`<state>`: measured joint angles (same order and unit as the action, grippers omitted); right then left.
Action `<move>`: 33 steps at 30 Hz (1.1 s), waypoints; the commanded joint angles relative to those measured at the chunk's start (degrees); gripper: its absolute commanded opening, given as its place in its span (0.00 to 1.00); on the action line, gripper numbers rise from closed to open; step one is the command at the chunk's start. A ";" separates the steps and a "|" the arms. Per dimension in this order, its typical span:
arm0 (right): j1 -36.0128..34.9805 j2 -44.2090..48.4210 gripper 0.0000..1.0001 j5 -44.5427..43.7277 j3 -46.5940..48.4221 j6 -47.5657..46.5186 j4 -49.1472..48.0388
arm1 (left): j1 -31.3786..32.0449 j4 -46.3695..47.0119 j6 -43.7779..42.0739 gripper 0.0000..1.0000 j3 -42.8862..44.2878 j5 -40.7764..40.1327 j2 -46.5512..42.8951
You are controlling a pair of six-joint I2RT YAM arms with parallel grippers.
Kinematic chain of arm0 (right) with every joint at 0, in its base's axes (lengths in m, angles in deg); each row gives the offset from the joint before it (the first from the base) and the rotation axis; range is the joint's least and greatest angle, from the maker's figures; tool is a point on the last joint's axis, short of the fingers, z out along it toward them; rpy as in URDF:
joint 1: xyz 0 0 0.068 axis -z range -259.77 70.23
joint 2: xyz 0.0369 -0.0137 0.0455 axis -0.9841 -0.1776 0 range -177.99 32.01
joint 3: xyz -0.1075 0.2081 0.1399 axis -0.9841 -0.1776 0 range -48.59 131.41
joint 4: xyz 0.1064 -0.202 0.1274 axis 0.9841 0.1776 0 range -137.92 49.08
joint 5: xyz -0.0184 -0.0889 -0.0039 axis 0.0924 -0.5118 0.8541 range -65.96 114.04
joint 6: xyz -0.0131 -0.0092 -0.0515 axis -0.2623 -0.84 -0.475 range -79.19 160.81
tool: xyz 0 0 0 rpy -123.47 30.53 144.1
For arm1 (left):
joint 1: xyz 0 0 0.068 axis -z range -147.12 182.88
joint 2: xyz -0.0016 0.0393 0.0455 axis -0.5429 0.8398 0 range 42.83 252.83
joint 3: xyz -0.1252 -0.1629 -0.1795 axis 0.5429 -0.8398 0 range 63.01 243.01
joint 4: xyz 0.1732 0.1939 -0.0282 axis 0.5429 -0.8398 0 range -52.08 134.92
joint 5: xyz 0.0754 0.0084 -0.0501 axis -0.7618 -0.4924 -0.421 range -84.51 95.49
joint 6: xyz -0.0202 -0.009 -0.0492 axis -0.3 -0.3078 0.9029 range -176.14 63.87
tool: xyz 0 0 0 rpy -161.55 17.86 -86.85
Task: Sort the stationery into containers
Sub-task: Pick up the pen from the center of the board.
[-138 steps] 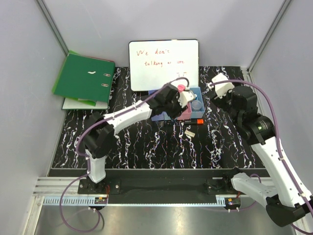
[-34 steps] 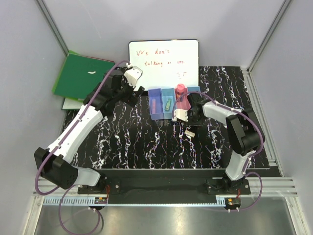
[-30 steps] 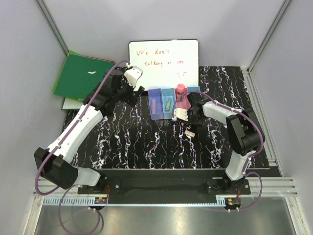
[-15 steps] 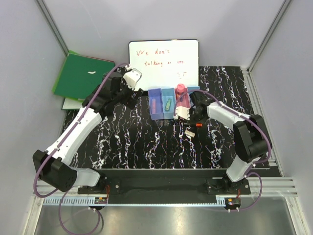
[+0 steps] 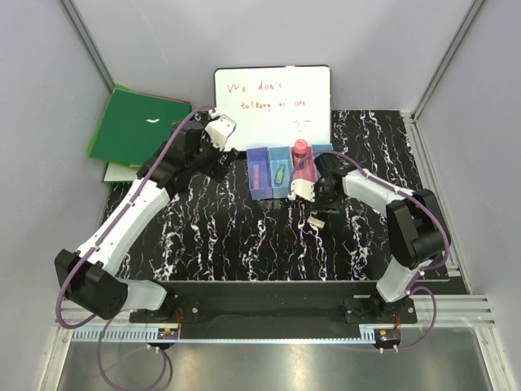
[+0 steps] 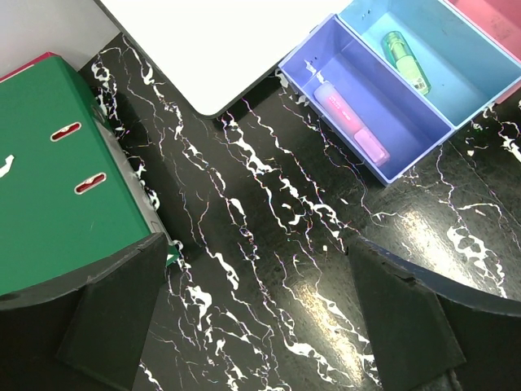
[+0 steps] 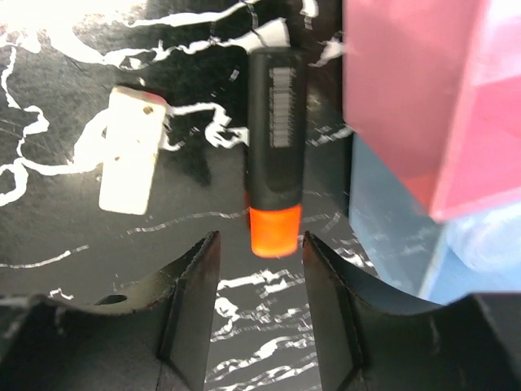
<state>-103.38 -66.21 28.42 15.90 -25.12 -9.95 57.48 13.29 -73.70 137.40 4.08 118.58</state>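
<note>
The containers (image 5: 262,192) stand joined in a row in front of the whiteboard. In the left wrist view the purple-blue bin (image 6: 407,140) holds a pink highlighter (image 6: 351,123), and the light blue bin (image 6: 456,90) holds a green highlighter (image 6: 405,61). An orange highlighter (image 7: 275,138) with a black body lies flat on the table beside the pink bin (image 7: 415,98). My right gripper (image 7: 260,254) is open, its orange end just between the fingertips, touching neither. My left gripper (image 6: 260,318) hangs open over bare table, left of the bins, holding nothing.
A small white block (image 7: 130,161) lies left of the orange highlighter, also seen from above as the white block (image 5: 316,220). The whiteboard (image 5: 273,106) leans behind the bins. A green ring binder (image 5: 137,126) lies at the back left.
My right gripper has gone from open to half open beside the pink bin, with the orange highlighter lying on the table. The left arm has moved up and to the left.
</note>
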 commanded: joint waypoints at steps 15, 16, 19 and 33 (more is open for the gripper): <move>-0.90 -7.87 0.32 2.21 3.10 2.12 -0.54 | -0.43 0.61 -0.81 0.99 1.63 -0.52 -1.92; -0.91 -7.87 0.29 2.21 3.01 2.12 -0.54 | -0.43 0.53 -0.72 0.99 1.90 -0.44 -1.83; -1.08 -7.69 0.18 2.21 2.57 2.21 -0.62 | -0.52 0.26 -0.54 0.99 2.51 -0.35 -1.83; -1.87 -0.24 0.00 4.58 4.50 6.24 4.02 | -0.52 0.17 -1.25 0.99 0.68 -0.70 -3.14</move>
<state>-104.19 -71.96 29.45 17.93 -22.30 -9.86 57.26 11.95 -74.35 138.23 4.08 118.30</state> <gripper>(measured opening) 0.319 0.987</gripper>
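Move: The pen lies under my right hand, pointing off to the left. Its orange end is almost straight below my fingers, and its middle is about 5 cm left, 1 cm ahead and 3 cm down. The eraser is some 6 cm back and 5 cm left, with the pink compartment roughly 12 cm ahead and 8 cm left and the right blue compartment 12 cm ahead and 1 cm left. From my left hand the pen's middle lies some 27 cm right, 2 cm back and 24 cm below. With its fingers half open, my right hand sinks about 3 cm over the pen's orange end, until the tips straddle it. I then close the fingers and pinch that end from both sides. I hold there, still low beside the eraser, and only just start to ease up and a little back and left at the finish. ##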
